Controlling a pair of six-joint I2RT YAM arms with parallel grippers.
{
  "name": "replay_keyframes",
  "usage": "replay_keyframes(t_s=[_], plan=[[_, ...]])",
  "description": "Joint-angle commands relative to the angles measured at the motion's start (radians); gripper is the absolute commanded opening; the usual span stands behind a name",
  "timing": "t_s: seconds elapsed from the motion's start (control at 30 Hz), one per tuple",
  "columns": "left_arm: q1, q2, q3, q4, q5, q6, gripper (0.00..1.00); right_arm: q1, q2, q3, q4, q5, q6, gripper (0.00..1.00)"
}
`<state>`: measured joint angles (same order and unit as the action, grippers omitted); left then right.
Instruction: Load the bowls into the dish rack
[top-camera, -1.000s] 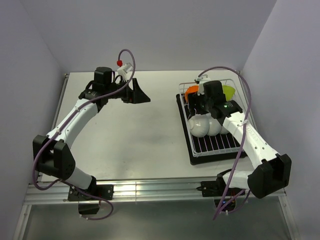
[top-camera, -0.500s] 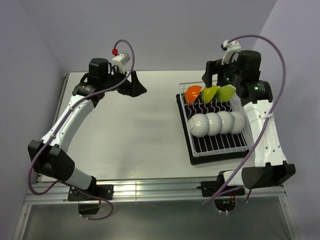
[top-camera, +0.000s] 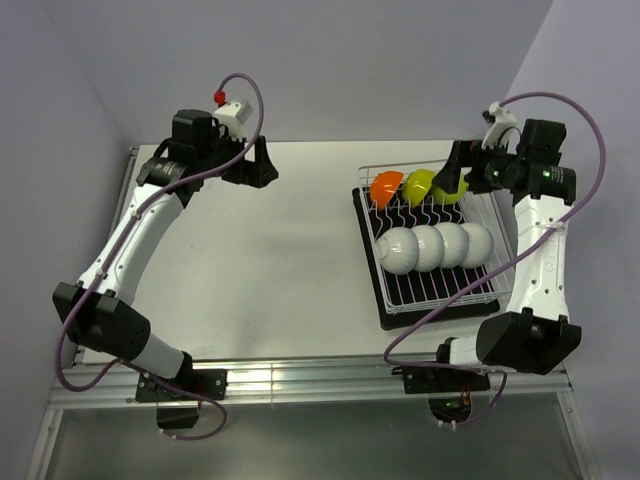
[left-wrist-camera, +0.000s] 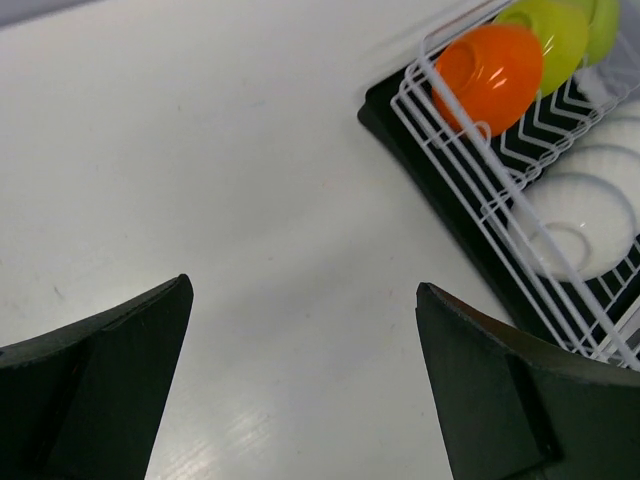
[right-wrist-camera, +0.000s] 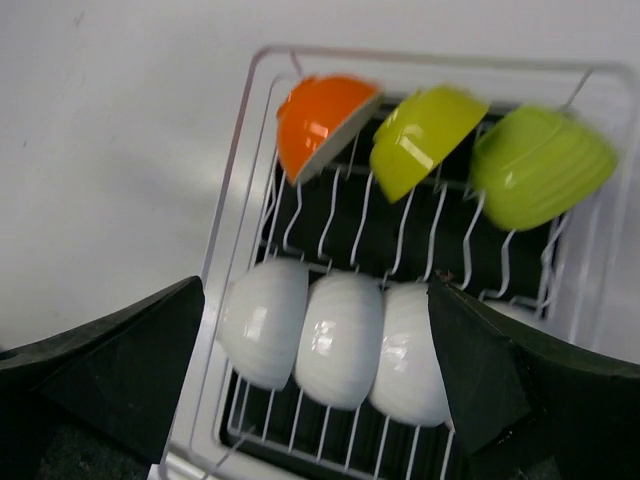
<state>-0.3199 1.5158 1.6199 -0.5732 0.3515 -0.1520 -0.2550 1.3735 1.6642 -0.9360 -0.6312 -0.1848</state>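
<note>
The dish rack (top-camera: 440, 300), white wire on a black tray, stands at the right of the table. An orange bowl (top-camera: 385, 186) and two lime green bowls (top-camera: 419, 184) lean in its far row. Several white bowls (top-camera: 430, 247) stand on edge in a row in front of them. My right gripper (top-camera: 452, 176) hangs open above the rack's far right corner and covers part of one green bowl. From the right wrist the orange bowl (right-wrist-camera: 320, 120), a green bowl (right-wrist-camera: 425, 135) and a white bowl (right-wrist-camera: 340, 335) show beneath the empty right gripper (right-wrist-camera: 316, 285). My left gripper (top-camera: 265, 163) is open and empty over the far left of the table.
The white table (top-camera: 280, 260) is enclosed by pale walls at the back and on both sides. A metal rail (top-camera: 300, 380) runs along the near edge by the arm bases. From the left wrist the rack's corner (left-wrist-camera: 440, 120) lies to the upper right of the left gripper (left-wrist-camera: 303, 285).
My right gripper has risen out of the rack and drawn back to the far right, opening fully. The left gripper has pulled back and left a little and opened wider.
</note>
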Motion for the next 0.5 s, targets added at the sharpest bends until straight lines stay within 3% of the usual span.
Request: replay_keyframes(t_s=[0.0,0.17,0.47], plan=[[0.018,-0.016,-0.058,-0.057,-0.017,0.043,0.99,-0.016,-0.071,-0.122,-0.017,-0.111,0.002,1.00],[0.047,-0.069,-0.158,-0.062,-0.005,0.071,1.00,-0.016,-0.135,-0.253,0.029,-0.136,0.013,1.00],[0.048,-0.141,-0.239,-0.090,0.001,0.089,0.99,-0.013,-0.175,-0.326,0.005,-0.183,-0.019,1.00]])
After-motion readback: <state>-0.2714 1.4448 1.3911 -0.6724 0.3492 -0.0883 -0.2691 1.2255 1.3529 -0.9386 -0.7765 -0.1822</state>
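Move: The leftmost white bowl, already in the dish rack, lies about 10 cm left of the right hand, 4 cm back and some 26 cm below. The next white bowl is about 2 cm left at the same depth, and the orange bowl about 16 cm ahead and 11 cm left. From the left hand, the leftmost white bowl is roughly 33 cm to the right, 8 cm back and 25 cm below. With both grippers empty and wide open, sink the right one about 6 cm towards the white bowls, staying above the rack, while drawing it back some 5 cm and a little left. Lower the left gripper about 9 cm over the bare table, then ease it back and left, away from the rack. Tip both sets of fingers further down, roughly 10 degrees. ##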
